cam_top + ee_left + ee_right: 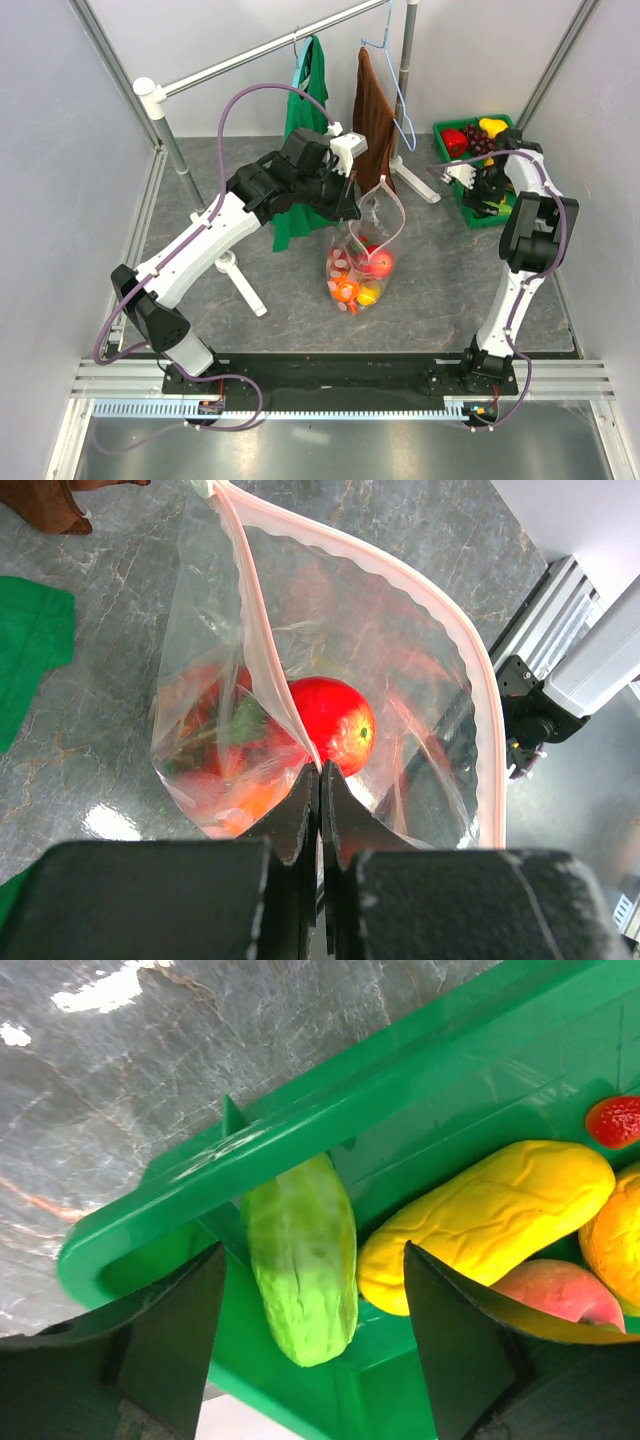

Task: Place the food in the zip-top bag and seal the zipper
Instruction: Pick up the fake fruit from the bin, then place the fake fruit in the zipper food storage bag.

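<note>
The zip-top bag (365, 255) hangs mouth-up in the middle of the table, with red, orange and yellow food (365, 280) in its bottom. My left gripper (320, 770) is shut on the pink zipper (262, 650) strip of the bag's (420, 680) near rim, holding the mouth wide over a red fruit (335, 720). My right gripper (315, 1250) reaches into the green tray (300, 1130) at the back right. It stands open astride a pale green vegetable (300, 1260), with gaps on both sides. A yellow piece (480, 1225) lies beside its right finger.
The tray (447, 125) also holds purple grapes (480, 140), a red piece (453, 140), a strawberry (615, 1120) and a peach-coloured fruit (555, 1290). A green cloth (308, 90) and a brown towel (372, 110) hang from the rail (270, 55) behind the bag. White stand feet (240, 280) rest on the table.
</note>
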{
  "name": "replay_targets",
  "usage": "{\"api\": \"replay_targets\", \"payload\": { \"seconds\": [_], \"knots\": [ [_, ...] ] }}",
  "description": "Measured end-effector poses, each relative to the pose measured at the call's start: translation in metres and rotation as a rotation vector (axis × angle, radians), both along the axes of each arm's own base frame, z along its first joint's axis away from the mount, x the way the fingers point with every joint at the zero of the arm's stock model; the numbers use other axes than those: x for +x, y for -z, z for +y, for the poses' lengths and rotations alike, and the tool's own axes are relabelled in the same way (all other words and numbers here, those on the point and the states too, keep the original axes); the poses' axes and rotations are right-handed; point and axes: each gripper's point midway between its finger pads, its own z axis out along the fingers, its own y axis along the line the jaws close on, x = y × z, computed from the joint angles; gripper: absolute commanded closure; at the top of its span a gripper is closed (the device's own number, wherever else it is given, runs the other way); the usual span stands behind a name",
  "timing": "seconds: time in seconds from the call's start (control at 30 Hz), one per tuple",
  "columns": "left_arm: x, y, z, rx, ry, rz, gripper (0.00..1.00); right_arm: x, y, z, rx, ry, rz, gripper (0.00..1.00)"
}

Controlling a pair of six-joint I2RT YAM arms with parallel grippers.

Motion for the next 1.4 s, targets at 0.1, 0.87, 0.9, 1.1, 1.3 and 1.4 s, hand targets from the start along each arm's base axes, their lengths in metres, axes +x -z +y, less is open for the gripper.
{"api": "replay_targets", "payload": {
  "seconds": [0.1,0.87,0.9,1.1,1.3,1.4],
  "knots": [
    [0.0,0.0,0.0,0.0,0.0,0.0,0.98,0.002,0.009,-0.001,-0.018,-0.01,0.013,0.34],
    [0.0,0.0,0.0,0.001,-0.001,0.0,0.98,0.017,-0.126,-0.003,0.341,0.345,-0.327,0.76],
    [0.0,0.0,0.0,0.001,-0.002,0.0,0.98,0.014,-0.142,-0.008,0.379,0.383,-0.359,0.77],
    [0.002,0.0,0.001,0.001,-0.006,0.0,0.98,-0.028,-0.217,-0.007,0.674,0.546,-0.426,0.77],
    [0.003,0.002,0.003,0.003,-0.009,0.005,0.98,-0.121,-0.293,0.107,1.136,0.554,-0.401,0.77],
    [0.002,0.002,0.003,0.002,-0.007,0.007,0.98,-0.165,-0.342,0.169,1.36,0.436,-0.431,0.8]
  ]
}}
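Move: The green fake squash lies in the near end of the bin almost directly under the right hand, about 3 cm below and between its open fingers. The yellow squash is some 9 cm ahead and 3 cm right of the hand, the peach about 11 cm ahead and 8 cm right, the bin's left rim level with the hand, 7 cm left. From the left hand, the green squash lies roughly 18 cm ahead, 48 cm right and 27 cm below. Down a last 2–3 cm into the bin, the right hand closes its fingers around the green squash and pinches it, then lifts it fast by some 35 cm. Late in the climb it swings back and left, about 15 cm each, towards the open bag, while the wrist rolls until the down-pointing fingers aim left. The left hand stays in place, still pinching the bag's rim. ##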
